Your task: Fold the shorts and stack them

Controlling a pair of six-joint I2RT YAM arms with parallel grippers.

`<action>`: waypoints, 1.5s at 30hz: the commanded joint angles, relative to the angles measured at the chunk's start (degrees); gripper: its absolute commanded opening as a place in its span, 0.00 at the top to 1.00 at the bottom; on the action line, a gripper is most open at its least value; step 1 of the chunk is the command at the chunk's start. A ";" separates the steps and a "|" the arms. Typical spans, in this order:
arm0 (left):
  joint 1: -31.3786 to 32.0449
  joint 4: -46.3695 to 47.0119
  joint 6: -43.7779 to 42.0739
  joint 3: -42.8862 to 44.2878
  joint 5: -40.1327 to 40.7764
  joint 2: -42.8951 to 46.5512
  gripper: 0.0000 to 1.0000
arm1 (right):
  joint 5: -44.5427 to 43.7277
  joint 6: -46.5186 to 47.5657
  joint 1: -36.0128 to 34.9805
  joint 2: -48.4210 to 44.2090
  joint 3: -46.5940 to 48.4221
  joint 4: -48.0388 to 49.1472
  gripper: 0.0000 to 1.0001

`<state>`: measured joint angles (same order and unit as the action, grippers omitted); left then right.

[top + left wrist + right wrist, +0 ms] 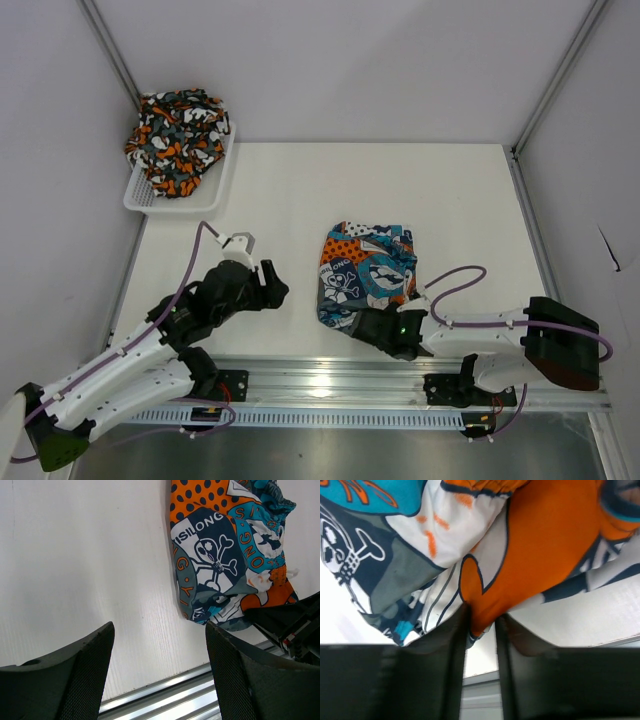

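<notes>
The teal, orange and white skull-print shorts lie bunched on the white table, right of centre. My right gripper is at their near edge. In the right wrist view its narrowed jaws hold an orange fold of these shorts, and the cloth touches both fingers. My left gripper hovers open to the left of the shorts, with only bare table between its fingers. The patchwork shorts lie ahead and to the right of it. The orange and black camouflage shorts sit heaped in the basket at the far left.
The white mesh basket stands at the table's back left corner. A metal rail runs along the near table edge under both arm bases. Grey walls close in the left, back and right sides.
</notes>
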<state>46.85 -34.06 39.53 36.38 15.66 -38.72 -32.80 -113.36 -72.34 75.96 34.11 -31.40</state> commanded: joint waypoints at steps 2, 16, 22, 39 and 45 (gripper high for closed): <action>-0.36 -0.21 0.29 1.94 -0.37 -0.65 0.25 | -5.17 -38.53 0.70 -0.37 -0.62 -6.37 0.81; -0.36 3.12 0.46 1.24 -0.89 -4.17 0.25 | 4.66 40.45 35.40 -14.88 -0.63 -7.81 1.00; -0.36 4.18 0.37 1.24 -0.90 -5.66 0.25 | 10.28 68.82 49.38 -0.67 13.23 -4.64 0.99; -0.36 2.33 0.46 1.24 1.13 -3.82 0.24 | 27.69 95.17 32.25 15.73 21.29 -1.74 0.97; -0.36 4.79 0.55 0.62 0.51 -5.31 0.24 | 27.71 90.44 42.96 2.70 13.52 -3.56 1.00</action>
<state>46.85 -31.68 39.57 36.53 15.97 -43.29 -4.56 -21.06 -34.92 82.63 47.29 -33.06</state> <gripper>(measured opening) 0.757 0.019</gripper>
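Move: The near edge of the shorts, an orange-and-white flap, lies right between the right hand's half-closed fingertips, about 1 cm below the hand point. The middle of the folded bundle is roughly 11 cm ahead of that hand and 2 cm to its right; the skull print sits some 10 cm ahead and 4 cm to its left. From the idle left hand, that near edge lies about 18 cm to the right, 4 cm back and 14 cm below. The right hand's fingers finish closing, pinching the near edge of the shorts, and keep hold as the hand sweeps about 15 cm right, then forward low over the table. It swings back left and towards the base, then right again, ending some 9 cm forward and 7 cm right of its start, turned about 55 degrees counter-clockwise and rolled. ##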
